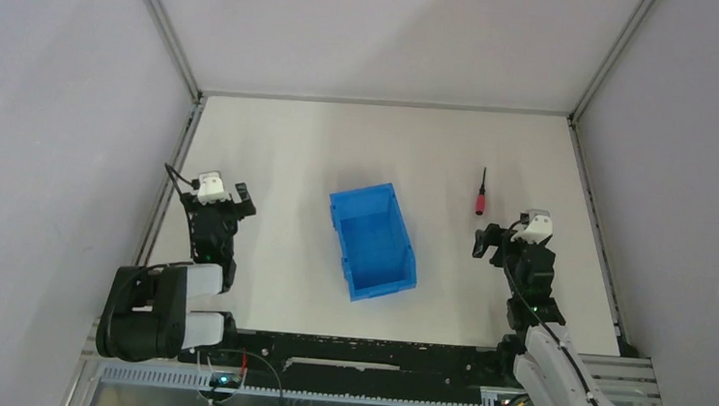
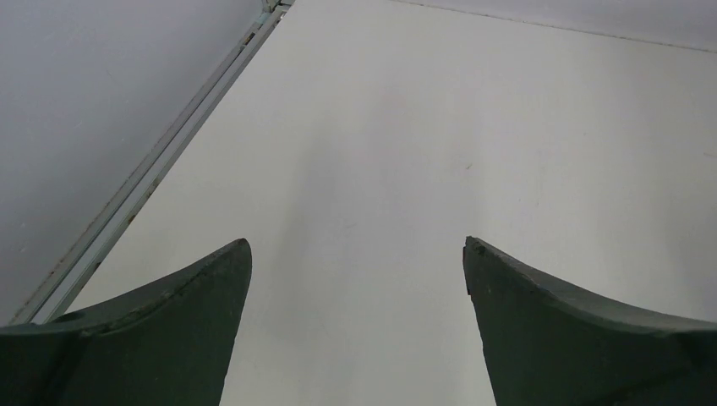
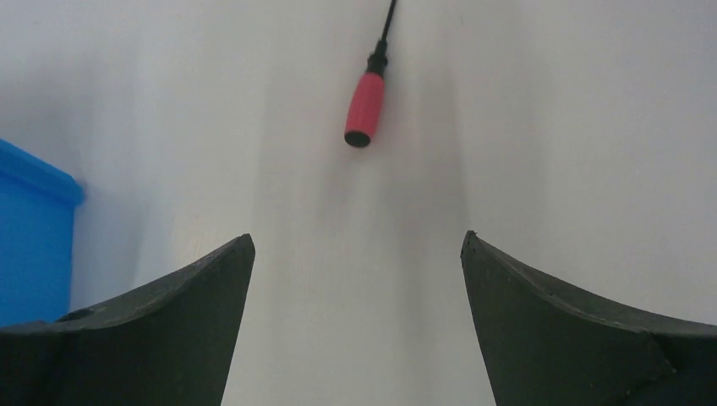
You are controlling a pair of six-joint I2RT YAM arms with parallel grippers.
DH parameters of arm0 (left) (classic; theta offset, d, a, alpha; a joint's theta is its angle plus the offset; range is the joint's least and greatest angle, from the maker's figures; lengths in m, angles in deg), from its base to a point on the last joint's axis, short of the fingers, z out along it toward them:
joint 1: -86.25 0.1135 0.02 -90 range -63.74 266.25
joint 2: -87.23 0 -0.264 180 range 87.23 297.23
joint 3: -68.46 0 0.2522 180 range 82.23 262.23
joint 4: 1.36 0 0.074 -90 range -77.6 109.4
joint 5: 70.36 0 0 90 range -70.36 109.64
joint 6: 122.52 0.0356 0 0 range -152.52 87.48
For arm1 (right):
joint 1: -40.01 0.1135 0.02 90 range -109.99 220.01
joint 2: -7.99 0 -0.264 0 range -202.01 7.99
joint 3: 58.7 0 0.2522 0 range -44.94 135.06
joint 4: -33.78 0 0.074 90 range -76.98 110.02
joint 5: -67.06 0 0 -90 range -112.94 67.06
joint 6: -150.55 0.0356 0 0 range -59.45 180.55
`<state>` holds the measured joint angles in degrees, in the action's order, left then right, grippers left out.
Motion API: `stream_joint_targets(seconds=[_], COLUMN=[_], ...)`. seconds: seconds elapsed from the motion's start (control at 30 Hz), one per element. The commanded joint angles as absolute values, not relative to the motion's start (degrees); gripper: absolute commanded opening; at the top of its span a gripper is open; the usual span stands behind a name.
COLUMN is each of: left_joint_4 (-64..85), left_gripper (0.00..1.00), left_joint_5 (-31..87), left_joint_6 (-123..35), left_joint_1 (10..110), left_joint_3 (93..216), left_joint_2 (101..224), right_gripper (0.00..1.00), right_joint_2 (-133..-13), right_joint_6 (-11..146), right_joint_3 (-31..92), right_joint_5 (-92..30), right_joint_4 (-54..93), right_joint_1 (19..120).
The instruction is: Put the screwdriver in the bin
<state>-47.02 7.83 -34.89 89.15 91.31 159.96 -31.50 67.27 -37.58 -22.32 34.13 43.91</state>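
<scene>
The small screwdriver (image 1: pixel 480 198) with a red handle and thin black shaft lies on the white table at the right, its shaft pointing away from the arms. In the right wrist view the screwdriver (image 3: pixel 365 106) lies just ahead of the open fingers. The blue bin (image 1: pixel 372 241) stands empty at the table's middle, and its edge (image 3: pixel 30 245) shows at the left of the right wrist view. My right gripper (image 1: pixel 500 235) is open and empty, a little nearer than the screwdriver. My left gripper (image 1: pixel 225 199) is open and empty at the left, apart from the bin.
Grey enclosure walls rise on the left, right and back of the table. A metal frame rail (image 2: pixel 161 161) runs along the table's left edge, close to my left gripper. The arm bases and a cable tray (image 1: pixel 360 387) lie along the near edge.
</scene>
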Motion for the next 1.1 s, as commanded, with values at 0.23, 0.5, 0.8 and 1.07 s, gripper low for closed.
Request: stream_joint_targets(seconds=[0.23,0.5,0.8,1.07], left_joint_4=[-48.7,-48.7,-48.7,-48.7], left_gripper=[1.0,1.0,1.0,1.0], left_joint_5=[7.7,7.7,7.7,7.7], left_joint_6=[-33.7,-33.8,-33.8,-33.7], left_joint_1=[89.0,89.0,89.0,89.0], left_joint_3=[93.1,93.1,93.2,93.1], left_joint_2=[159.5,159.5,159.5,159.5], right_gripper=[1.0,1.0,1.0,0.99], right_joint_2=[-29.6,-43.3,-75.3,-97.5], right_joint_6=[70.6,74.7,75.2,74.9], right_joint_3=[-27.4,-1.7,27.6,37.1], right_joint_5=[-22.3,-22.2,-18.3,-18.4], right_joint_4=[29.9,4.4,-18.8,-18.5], right_joint_1=[44.3,46.2,46.5,45.1])
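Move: The screwdriver lies on the table straight ahead of the right hand, its middle about 12 cm farther out and some 8 cm lower, with the red handle end nearest. The blue bin stands about 25 cm to that hand's left, roughly level with it and about 5 cm lower at its middle. From the idle left hand the screwdriver is some 55 cm to the right, about 6 cm ahead and 11 cm lower. The right hand arcs up and over towards the screwdriver: it first climbs about 15 cm while edging forward, then swings out and drops steeply, ending some 13 cm farther forward and only slightly above its starting height. During the swing and drop the wrist tips the wide-open fingers down by about 40 degrees until they point steeply at the table, and the hand is still sinking over the screwdriver, not yet touching it. ##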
